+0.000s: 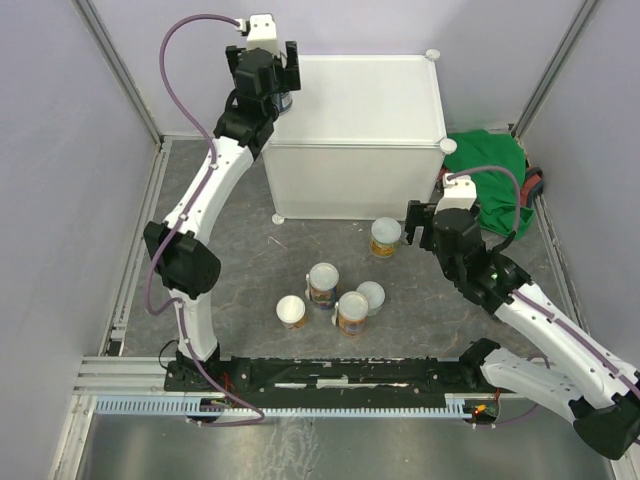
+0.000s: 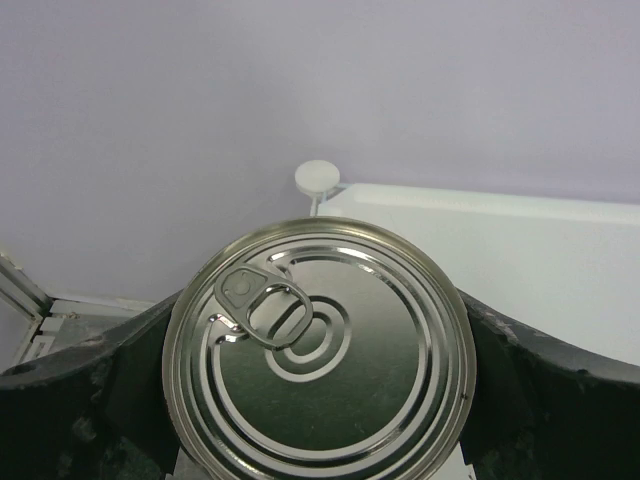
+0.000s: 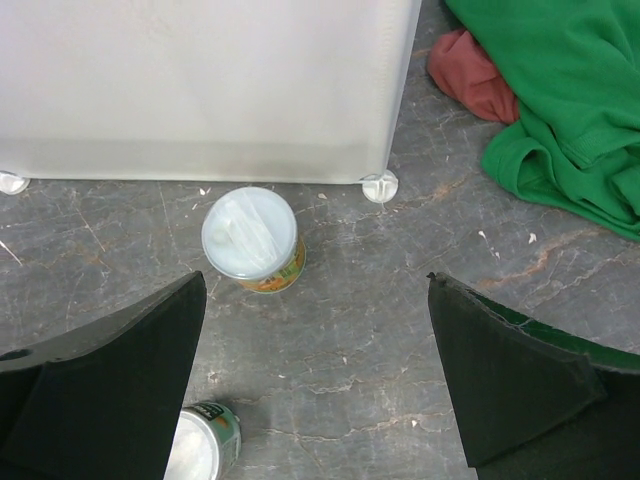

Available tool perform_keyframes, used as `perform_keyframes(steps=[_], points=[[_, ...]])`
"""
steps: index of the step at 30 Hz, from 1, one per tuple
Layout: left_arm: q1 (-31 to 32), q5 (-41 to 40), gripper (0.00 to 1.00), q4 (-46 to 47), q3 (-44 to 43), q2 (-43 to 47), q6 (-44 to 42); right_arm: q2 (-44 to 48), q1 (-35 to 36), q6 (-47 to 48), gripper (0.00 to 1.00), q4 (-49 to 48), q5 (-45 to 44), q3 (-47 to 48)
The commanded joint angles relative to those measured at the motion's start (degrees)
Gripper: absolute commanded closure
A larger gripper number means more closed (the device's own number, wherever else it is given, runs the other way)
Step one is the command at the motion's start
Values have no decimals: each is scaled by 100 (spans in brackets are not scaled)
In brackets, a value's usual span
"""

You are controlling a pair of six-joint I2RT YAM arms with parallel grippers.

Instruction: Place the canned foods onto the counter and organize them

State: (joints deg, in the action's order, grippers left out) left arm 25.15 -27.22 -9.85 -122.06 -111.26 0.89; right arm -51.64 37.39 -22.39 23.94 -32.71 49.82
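A dark blue can with a silver pull-tab top (image 2: 318,350) fills the gap between my left gripper's fingers, touching both. My left gripper (image 1: 265,75) is shut on this can (image 1: 287,101) at the far left corner of the white counter (image 1: 360,100), beside its round knob (image 2: 317,178). Several cans with pale lids stand on the grey floor in front of the counter, among them one at the right (image 1: 386,237) and a cluster (image 1: 323,283). My right gripper (image 3: 315,380) hangs open over the floor just right of a pale-lidded can (image 3: 249,234), empty.
A green cloth (image 1: 490,175) and a red one (image 3: 470,75) lie on the floor right of the counter. Another can (image 3: 200,445) sits half hidden by my right gripper's left finger. Pale purple walls enclose the area, and a rail runs along the near edge.
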Motion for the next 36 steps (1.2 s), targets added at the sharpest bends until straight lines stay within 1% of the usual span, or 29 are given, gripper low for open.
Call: perform_keyframes(steps=[1,6,11,19,25,30,33,36], points=[[-154,409,97,985,-748,-2,461,-30,20,95,0,-206,76,343],[-217,539,97,1101,-852,-258,490,-153,21,62,0,-221,179,377],[-216,886,97,1369,-844,-392,487,-267,18,51,0,-308,217,332],[-239,1021,97,1572,-1022,-707,411,-360,21,31,1,-323,300,333],[-236,1095,97,1923,-1082,-1030,384,-319,18,38,1,-276,283,280],[-248,1078,97,2082,-1203,-1323,215,-409,15,58,1,-276,318,247],[-266,1050,93,2167,-1183,-1452,124,-477,18,72,1,-302,332,232],[-316,1043,80,2234,-1172,-1562,130,-548,15,86,1,-334,357,227]])
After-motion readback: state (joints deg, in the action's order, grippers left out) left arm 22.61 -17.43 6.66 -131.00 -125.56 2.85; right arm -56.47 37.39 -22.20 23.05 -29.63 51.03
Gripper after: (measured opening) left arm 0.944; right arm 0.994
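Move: The left hand already holds the blue can over the counter's left edge; the spot it is bound for lies about 8 cm ahead, 4 cm right and 6 cm below. The back-left knob is some 17 cm straight ahead, the front-left knob about 12 cm back. From the right hand that spot is roughly 35 cm ahead, 33 cm left and 12 cm up; the orange-labelled can stands about 9 cm ahead, 6 cm left and 18 cm below. Still gripping the blue can between both fingers, the left hand carries it some 7 cm forward over the counter top towards the back, nearly level. It edges left at first, then swings right about 5 cm, inwards from the left edge, its fingers tipping up some 10 degrees and turning slightly clockwise. The open right hand drifts about 2 cm left and down towards the orange-labelled can. ##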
